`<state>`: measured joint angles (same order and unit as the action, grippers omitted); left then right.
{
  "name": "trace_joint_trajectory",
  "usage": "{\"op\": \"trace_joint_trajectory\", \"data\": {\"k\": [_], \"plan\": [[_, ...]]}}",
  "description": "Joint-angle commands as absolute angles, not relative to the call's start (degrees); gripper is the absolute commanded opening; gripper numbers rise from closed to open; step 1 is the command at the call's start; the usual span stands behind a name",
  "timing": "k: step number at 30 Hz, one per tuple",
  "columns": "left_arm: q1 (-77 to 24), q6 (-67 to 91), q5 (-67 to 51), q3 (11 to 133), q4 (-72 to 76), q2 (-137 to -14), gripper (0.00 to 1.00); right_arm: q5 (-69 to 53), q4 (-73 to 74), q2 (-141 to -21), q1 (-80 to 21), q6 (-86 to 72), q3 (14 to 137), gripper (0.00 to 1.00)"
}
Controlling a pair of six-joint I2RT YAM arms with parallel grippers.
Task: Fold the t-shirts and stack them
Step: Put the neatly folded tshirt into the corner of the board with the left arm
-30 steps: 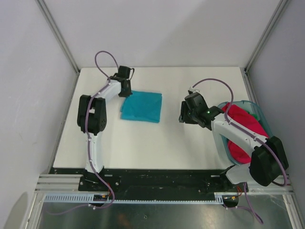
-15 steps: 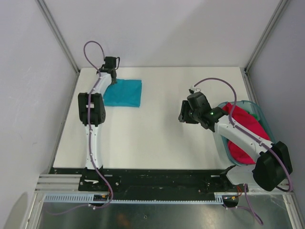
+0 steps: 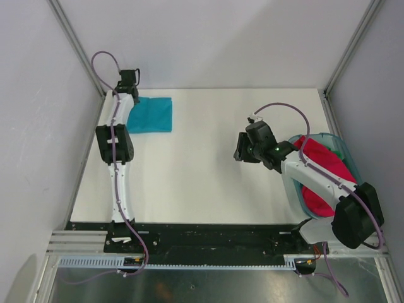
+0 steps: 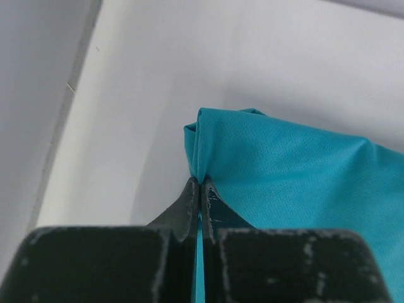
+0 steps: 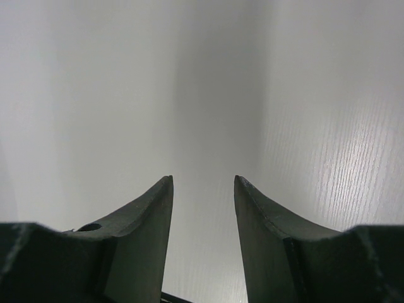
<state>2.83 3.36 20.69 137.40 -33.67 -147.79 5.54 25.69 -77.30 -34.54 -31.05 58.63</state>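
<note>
A folded teal-blue t-shirt [image 3: 152, 115] lies flat in the far left corner of the table. My left gripper [image 3: 128, 95] is stretched out to that corner and is shut on the shirt's far left corner; in the left wrist view the teal-blue cloth [image 4: 284, 170] is pinched between the closed fingertips [image 4: 201, 183]. A magenta-red t-shirt [image 3: 322, 170] sits crumpled in the basket at the right, with a bit of green [image 3: 337, 151] at its far edge. My right gripper [image 3: 238, 153] hovers open over bare table, nothing between its fingers [image 5: 151, 214].
The translucent teal basket [image 3: 346, 154] stands at the right edge of the white table [image 3: 189, 177], partly under my right arm. Walls and metal frame posts [image 3: 76, 44] close in the back and both sides.
My left arm has dragged the teal-blue t-shirt from the table's left middle to the far left corner. The right gripper has barely moved.
</note>
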Motion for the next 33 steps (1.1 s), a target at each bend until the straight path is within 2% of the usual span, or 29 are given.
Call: {"op": "trace_joint_trajectory", "data": {"k": [1,27,29,31,33], "plan": [[3.7,-1.1,22.4,142.8,-32.0,-148.7,0.0,5.3,23.5,-78.8,-34.7,-31.0,59.8,0.48],[8.6,-7.2,17.3,148.9,-24.8,-151.3,0.01,1.5,19.8,-86.6,-34.9,-30.9,61.2,0.47],[8.6,-6.9,17.8,148.5,-24.8,-151.4,0.14,1.4,19.7,-86.8,-34.9,-30.9,61.1,0.48],[8.7,-6.4,18.4,147.9,-24.8,-150.9,0.36,1.3,19.6,-86.8,-34.9,-30.9,61.1,0.48],[8.6,-5.3,19.7,147.5,-24.7,-150.2,0.54,1.3,19.7,-86.8,-34.9,-30.8,61.1,0.48]]}}
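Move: My left hand still pinches the folded teal t-shirt at its left edge near the far corner. The board's far-left corner, where it is to go, lies about 12 cm to the left, 6 cm ahead and 4 cm below; the t-shirt's middle is some 8 cm to the right, 6 cm back and 3 cm lower. From my right hand that board corner is roughly 57 cm left, 36 cm ahead and 12 cm down. I carry the pinched t-shirt edge about 7 cm left, and 3 cm forward, towards the board's far-left corner with my left hand. On the way the hand bobs up and down again, then rises to end some 4 cm higher, and only there do my fingers open and let go. Meanwhile my empty right hand sinks about 5 cm, half-open, drifting slightly left. ##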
